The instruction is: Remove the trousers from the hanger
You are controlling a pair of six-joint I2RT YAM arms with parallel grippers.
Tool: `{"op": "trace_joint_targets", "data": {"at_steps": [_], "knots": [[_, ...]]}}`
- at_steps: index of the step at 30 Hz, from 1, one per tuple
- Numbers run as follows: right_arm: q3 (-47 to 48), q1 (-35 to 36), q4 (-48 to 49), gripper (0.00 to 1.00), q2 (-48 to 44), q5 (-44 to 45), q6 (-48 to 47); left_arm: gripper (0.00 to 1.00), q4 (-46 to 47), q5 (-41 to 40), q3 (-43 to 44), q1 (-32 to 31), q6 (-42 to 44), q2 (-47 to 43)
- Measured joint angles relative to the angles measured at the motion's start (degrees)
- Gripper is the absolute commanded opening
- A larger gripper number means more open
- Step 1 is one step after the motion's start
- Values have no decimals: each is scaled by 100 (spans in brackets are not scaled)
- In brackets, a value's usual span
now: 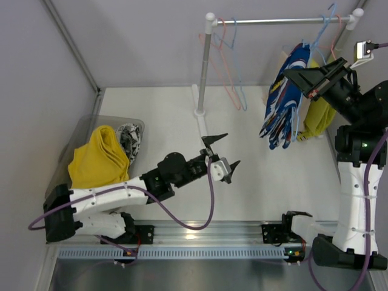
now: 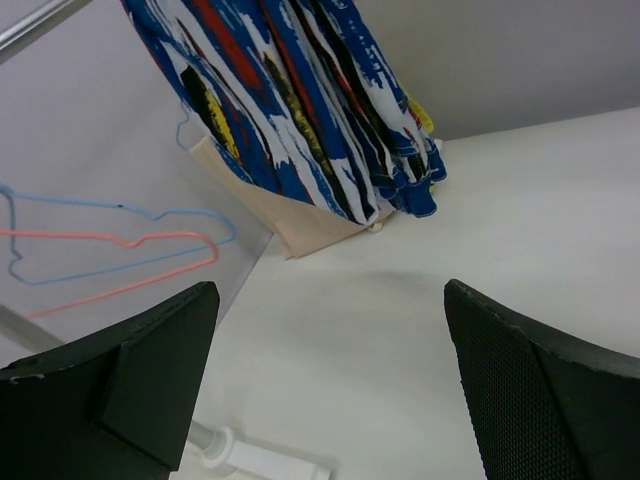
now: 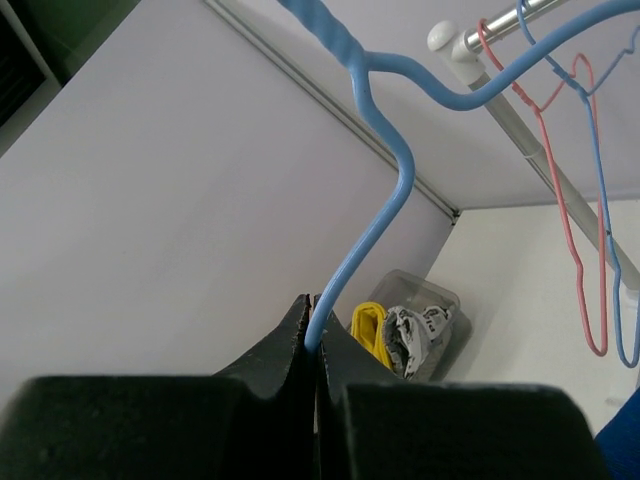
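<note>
The blue trousers [image 1: 280, 103] with white and red patches hang from a blue hanger [image 1: 317, 47] at the right end of the rail [image 1: 279, 21]. My right gripper [image 1: 296, 75] is up beside them, shut on the hanger's blue wire [image 3: 385, 205] at the fingertips [image 3: 300, 335]. My left gripper [image 1: 221, 154] hovers open and empty over the table's middle, left of the trousers [image 2: 300, 100], which fill the top of its wrist view. The yellow trousers [image 1: 100, 159] and the black-and-white print trousers [image 1: 129, 139] lie in a clear bin [image 1: 85, 128] at the left.
A beige cloth [image 2: 300, 225] and an olive-yellow cloth [image 1: 318, 118] hang behind the blue trousers. Two empty hangers, pink [image 1: 225, 66] and blue [image 1: 237, 79], hang by the rail's left post [image 1: 204, 73], whose foot stands on the table. Grey walls close the back and left.
</note>
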Motion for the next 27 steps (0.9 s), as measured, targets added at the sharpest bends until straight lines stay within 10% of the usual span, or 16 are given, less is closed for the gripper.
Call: {"op": "trace_joint_targets", "data": {"at_steps": [14, 27], "knots": [[229, 0, -184, 0, -37, 188, 96, 98, 2889, -459, 192, -330, -46, 2732], [267, 0, -249, 0, -214, 162, 35, 76, 4275, -623, 1062, -262, 177, 3908]]}}
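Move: The lower end of the blue patterned trousers hangs about 16 cm to the left hand's right and 6 cm ahead, roughly level with it. The empty pink and blue hangers hang some 17 cm ahead of this hand, 3 cm to its left and 12 cm higher; the yellow cloth is around 31 cm right, 14 cm ahead and 5 cm up. From the right hand, that trouser end lies about 22 cm below, 5 cm back and 3 cm left. The open left hand sweeps about 12 cm to the right towards the hanging trouser end, first dipping some 7 cm, then rising a little and easing forward about 5 cm in all, while its fingers tip up by about 15 degrees and start to close around the hem, about a quarter shut at the end with no grip to be seen yet. The right hand keeps its shut grip on the trousers' blue hanger high above and draws it a couple of centimetres back and up. ##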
